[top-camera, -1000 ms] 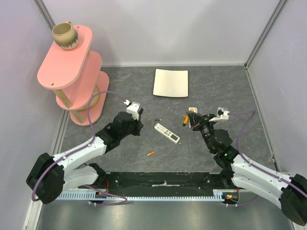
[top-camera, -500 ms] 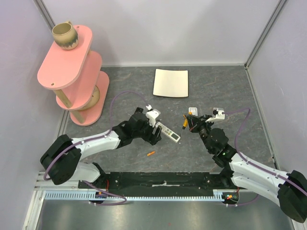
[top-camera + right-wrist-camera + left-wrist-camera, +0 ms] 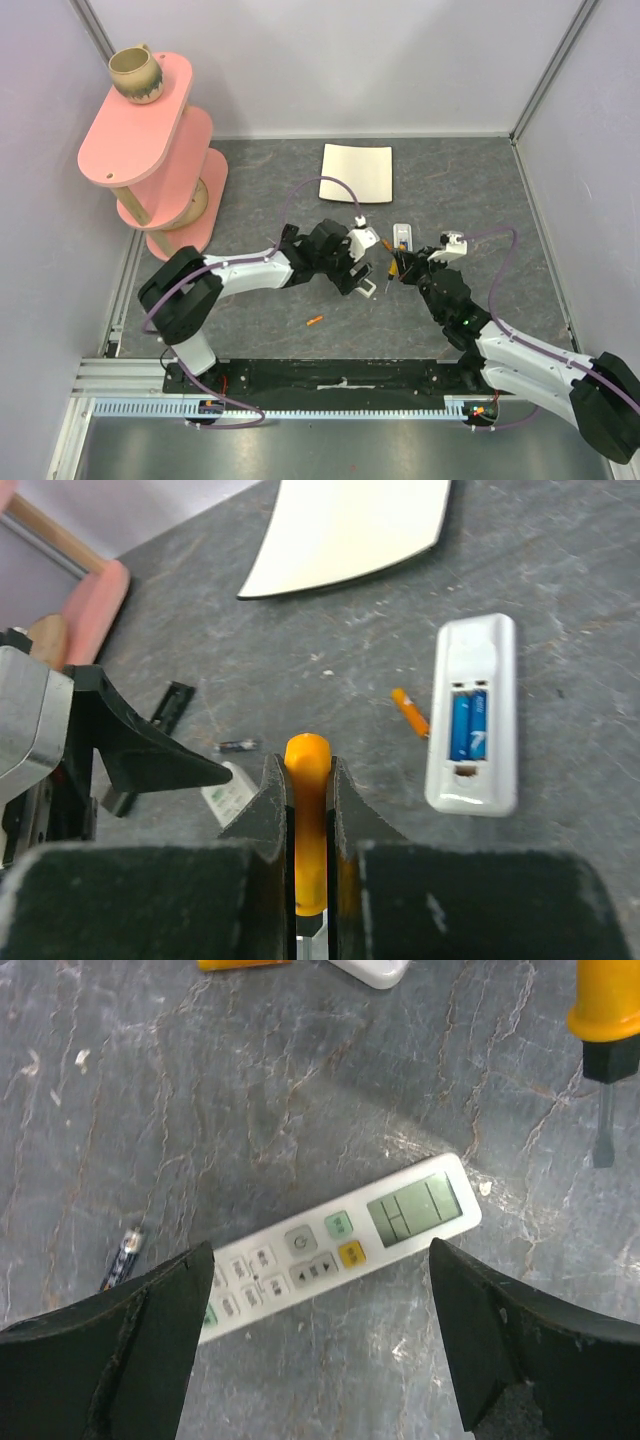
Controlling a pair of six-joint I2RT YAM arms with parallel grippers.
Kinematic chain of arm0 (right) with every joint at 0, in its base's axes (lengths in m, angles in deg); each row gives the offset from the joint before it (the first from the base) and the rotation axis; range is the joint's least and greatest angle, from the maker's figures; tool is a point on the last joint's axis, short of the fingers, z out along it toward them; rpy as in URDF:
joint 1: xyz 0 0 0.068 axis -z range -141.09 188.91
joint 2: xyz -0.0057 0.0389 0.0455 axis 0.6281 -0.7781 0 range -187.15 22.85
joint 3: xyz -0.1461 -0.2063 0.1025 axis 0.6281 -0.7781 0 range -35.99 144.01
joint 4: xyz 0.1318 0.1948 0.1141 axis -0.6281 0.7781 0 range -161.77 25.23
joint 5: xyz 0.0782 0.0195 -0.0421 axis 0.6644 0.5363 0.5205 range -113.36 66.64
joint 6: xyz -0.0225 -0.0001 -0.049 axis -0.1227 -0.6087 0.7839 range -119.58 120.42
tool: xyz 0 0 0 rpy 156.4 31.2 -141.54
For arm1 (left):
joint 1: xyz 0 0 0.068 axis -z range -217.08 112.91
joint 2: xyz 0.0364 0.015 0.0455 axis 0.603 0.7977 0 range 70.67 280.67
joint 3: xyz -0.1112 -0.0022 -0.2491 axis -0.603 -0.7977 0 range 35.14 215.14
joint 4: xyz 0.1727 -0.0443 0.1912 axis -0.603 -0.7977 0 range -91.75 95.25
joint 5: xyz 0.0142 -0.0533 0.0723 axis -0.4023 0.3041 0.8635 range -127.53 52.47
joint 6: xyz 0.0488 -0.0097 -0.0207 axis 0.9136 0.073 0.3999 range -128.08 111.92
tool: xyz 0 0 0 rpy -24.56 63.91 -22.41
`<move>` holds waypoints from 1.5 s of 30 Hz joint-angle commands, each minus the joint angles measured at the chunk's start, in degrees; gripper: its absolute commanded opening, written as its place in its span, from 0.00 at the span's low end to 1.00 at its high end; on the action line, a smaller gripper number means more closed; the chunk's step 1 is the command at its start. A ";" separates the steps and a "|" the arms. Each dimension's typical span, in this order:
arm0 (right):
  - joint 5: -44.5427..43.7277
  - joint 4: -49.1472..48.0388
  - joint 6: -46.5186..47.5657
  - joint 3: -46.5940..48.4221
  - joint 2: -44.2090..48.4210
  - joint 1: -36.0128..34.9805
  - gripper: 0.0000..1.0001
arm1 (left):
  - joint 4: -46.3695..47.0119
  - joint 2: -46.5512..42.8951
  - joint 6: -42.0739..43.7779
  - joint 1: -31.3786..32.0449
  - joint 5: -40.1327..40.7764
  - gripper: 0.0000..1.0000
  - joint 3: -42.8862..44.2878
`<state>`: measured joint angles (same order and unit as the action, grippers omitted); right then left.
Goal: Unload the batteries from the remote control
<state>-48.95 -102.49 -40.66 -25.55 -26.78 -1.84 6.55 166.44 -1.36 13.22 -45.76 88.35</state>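
A white remote control lies buttons-up on the grey table, display end to the right. My left gripper hangs open just above it, one finger on each side; in the top view the gripper hides most of the remote. A second white remote lies face down with its bay open and two blue cells inside. One orange battery lies beside it, another nearer the arm bases. My right gripper is shut on an orange-handled screwdriver.
A small dark battery lies left of the face-up remote. A flat black bar sits behind the left finger. A cream mat lies at the back, and a pink tiered shelf with a mug stands at the far left.
My left arm has swung right across the table to hang over the face-up remote, and its jaws have opened wide. The right gripper, still holding the screwdriver, has moved lower.
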 commanded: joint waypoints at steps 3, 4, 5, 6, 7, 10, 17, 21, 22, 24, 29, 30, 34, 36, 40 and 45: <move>-1.05 2.76 -0.49 -1.38 4.09 2.52 0.00 | -3.67 6.26 12.95 1.55 -1.17 0.94 6.19; -1.05 3.21 -0.32 -1.21 4.53 2.69 0.00 | -4.72 6.71 13.40 1.73 -1.09 0.95 6.55; -1.05 3.56 -0.14 -1.12 4.89 3.13 0.00 | -5.34 7.06 14.01 1.81 -1.35 0.95 6.82; -1.05 4.17 -0.14 -1.12 5.59 3.22 0.00 | -5.78 7.59 14.98 1.90 -1.52 0.95 6.99; -1.05 4.44 -0.05 -1.21 5.77 3.48 0.00 | -6.13 7.68 15.51 2.25 -2.05 0.95 6.99; -0.78 4.53 -0.14 -1.29 6.03 3.75 0.00 | -6.13 8.47 16.22 2.43 -2.05 0.95 6.99; 0.36 4.26 -0.49 -1.12 5.51 4.19 0.00 | -11.48 14.53 17.10 2.52 0.57 0.93 12.26; 0.18 4.53 -0.32 -1.21 6.30 4.28 0.00 | -13.78 16.82 14.12 1.82 2.95 0.87 14.37; 0.18 4.62 -0.23 -1.12 6.38 4.36 0.00 | -14.30 17.26 13.59 1.47 3.22 0.86 14.64; 0.45 4.62 -0.32 -1.12 6.30 4.45 0.00 | -14.57 17.70 11.83 0.24 3.48 0.84 14.64; 0.62 4.71 -0.40 -1.12 6.47 4.63 0.00 | -14.40 16.47 8.67 -3.01 0.95 0.78 12.80; 0.62 4.62 -0.40 -1.12 6.47 4.54 0.00 | -13.53 15.60 8.49 -3.89 0.50 0.77 12.27; 0.97 4.44 -0.49 -1.03 6.12 4.63 0.00 | -14.21 15.33 7.43 -5.48 -0.30 0.56 12.09; 1.06 4.35 -0.40 -1.03 6.21 4.63 0.00 | -14.48 15.59 5.85 -6.88 -0.82 0.38 12.53; 0.71 5.23 -0.23 -1.03 7.61 4.54 0.00 | -15.10 15.85 2.25 -9.26 0.40 0.29 13.32; 1.06 6.28 -0.05 -0.51 9.11 4.63 0.00 | -15.89 15.59 -2.24 -10.23 4.19 0.29 14.81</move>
<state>-47.68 -96.26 -40.66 -26.97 -19.06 2.55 -3.22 181.30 2.03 4.00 -45.73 102.84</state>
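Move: The white remote lies face up almost beneath my open left hand, its middle about 2 cm ahead and 5 cm down, its screen end pointing right and back. On the table, a dark battery sits some 10 cm ahead and 5 cm left, an orange one about 11 cm ahead and 12 cm right. From my right hand, still holding the screwdriver, that remote's middle is roughly 7 cm back, 12 cm left and 13 cm below. I lower my open left hand about 4 cm around the white remote, first easing some 4 cm right with a slight clockwise turn, then sweeping forward and back to the left, turning about 20 degrees counter-clockwise. On that sweep I close the fingers across its button area and pinch it by its sides, still carrying it forward-left. My right hand shifts a little to the right with the screwdriver. ##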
